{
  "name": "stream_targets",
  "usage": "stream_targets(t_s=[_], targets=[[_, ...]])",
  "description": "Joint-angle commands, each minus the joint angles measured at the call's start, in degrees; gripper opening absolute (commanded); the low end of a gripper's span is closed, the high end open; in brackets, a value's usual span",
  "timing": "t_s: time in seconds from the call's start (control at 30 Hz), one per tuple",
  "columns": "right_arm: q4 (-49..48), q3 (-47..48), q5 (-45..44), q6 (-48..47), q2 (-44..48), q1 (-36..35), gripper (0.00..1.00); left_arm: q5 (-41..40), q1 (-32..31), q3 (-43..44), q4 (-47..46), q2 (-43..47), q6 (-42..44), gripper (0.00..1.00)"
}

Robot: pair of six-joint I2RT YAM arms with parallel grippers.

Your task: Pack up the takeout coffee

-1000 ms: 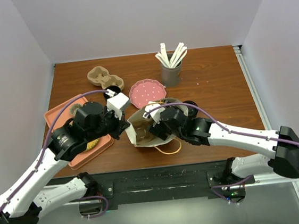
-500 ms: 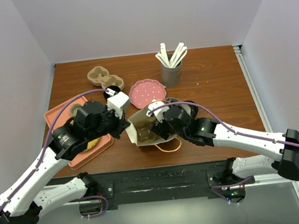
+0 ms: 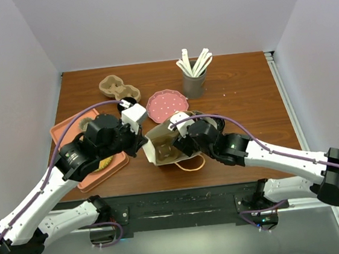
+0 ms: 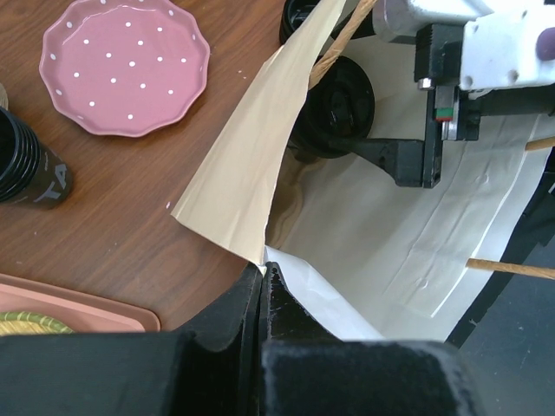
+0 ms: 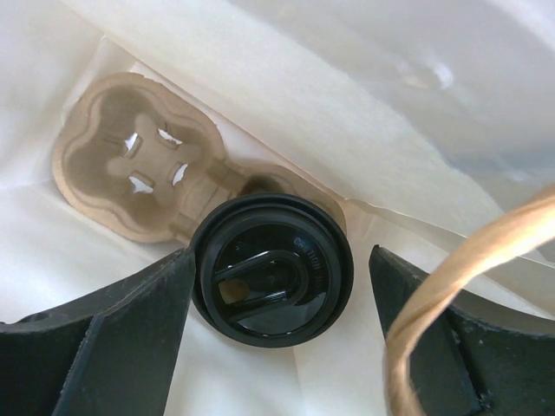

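A brown paper bag [image 3: 162, 157] lies open on the table. My left gripper [image 4: 263, 270] is shut on the bag's rim and holds the mouth open. Inside the bag, a coffee cup with a black lid [image 5: 271, 269] sits in one pocket of a cardboard carrier [image 5: 121, 173]. My right gripper [image 5: 277, 286] reaches into the bag and is open. Its fingers stand on either side of the lid: the left one is close against the lid's edge, while a gap remains on the right. A rope handle [image 5: 451, 269] curves in front of the right finger.
A second black-lidded cup [image 3: 128, 102], an empty cardboard carrier [image 3: 117, 87] and a pink dotted plate [image 3: 167, 104] lie behind the bag. A grey holder with white stirrers [image 3: 194, 76] stands farther back. An orange tray [image 3: 72, 128] lies under my left arm.
My right gripper's jaws have narrowed a little around the cup lid, and that arm has shifted slightly inside the bag. The left gripper keeps its hold on the rim.
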State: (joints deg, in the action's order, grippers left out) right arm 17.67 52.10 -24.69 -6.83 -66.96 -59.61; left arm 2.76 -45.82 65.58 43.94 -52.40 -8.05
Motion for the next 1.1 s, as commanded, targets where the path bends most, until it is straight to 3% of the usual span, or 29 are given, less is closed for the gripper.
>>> stream_targets(t_s=[0.0,0.27,0.57,1.07], targets=[[-0.1,2.7,-1.9,1.5,2.5,0.3,0.82,-0.1,0.0,2.5,0.4,0.4,-0.9,0.0],[-0.2,3.1,1.5,1.5,3.8,0.3,0.74,-0.3,0.0,2.5,0.4,0.5,-2.1,0.0],[0.0,3.0,11.5,2.3,6.0,0.1,0.66,-0.5,-0.1,2.9,-0.1,0.2,-3.9,0.0],[6.3,8.5,21.3,-0.5,4.6,0.2,0.53,-0.7,0.0,4.7,-1.1,-1.6,-6.4,0.04]])
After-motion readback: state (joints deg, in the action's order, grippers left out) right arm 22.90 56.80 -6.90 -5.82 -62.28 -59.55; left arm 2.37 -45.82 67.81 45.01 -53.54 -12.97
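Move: The lidded coffee sits in its carrier inside the bag, just in front of the right hand: about 3 cm ahead, 1 cm left and 7 cm below the open fingers. The carrier's empty well is some 9 cm to the left of the coffee and level with it; the pink plate lies about 12 cm beyond the coffee and 3 cm to its left. From the left hand, the coffee is roughly 6 cm ahead, 13 cm right and 15 cm below. Already clear of the coffee, the right hand first lifts straight up about 1 cm, then draws back and left while still rising, away from the lid and roughly 6 cm in all, within the bag's mouth; its wrist swings some 15 degrees counter-clockwise and its left side tips up a little as the empty fingers close from wide to about half open. The left hand stays almost in place with its fingers practically shut, still pinching the bag's left rim to steady it, and rises barely a centimetre at the end. ##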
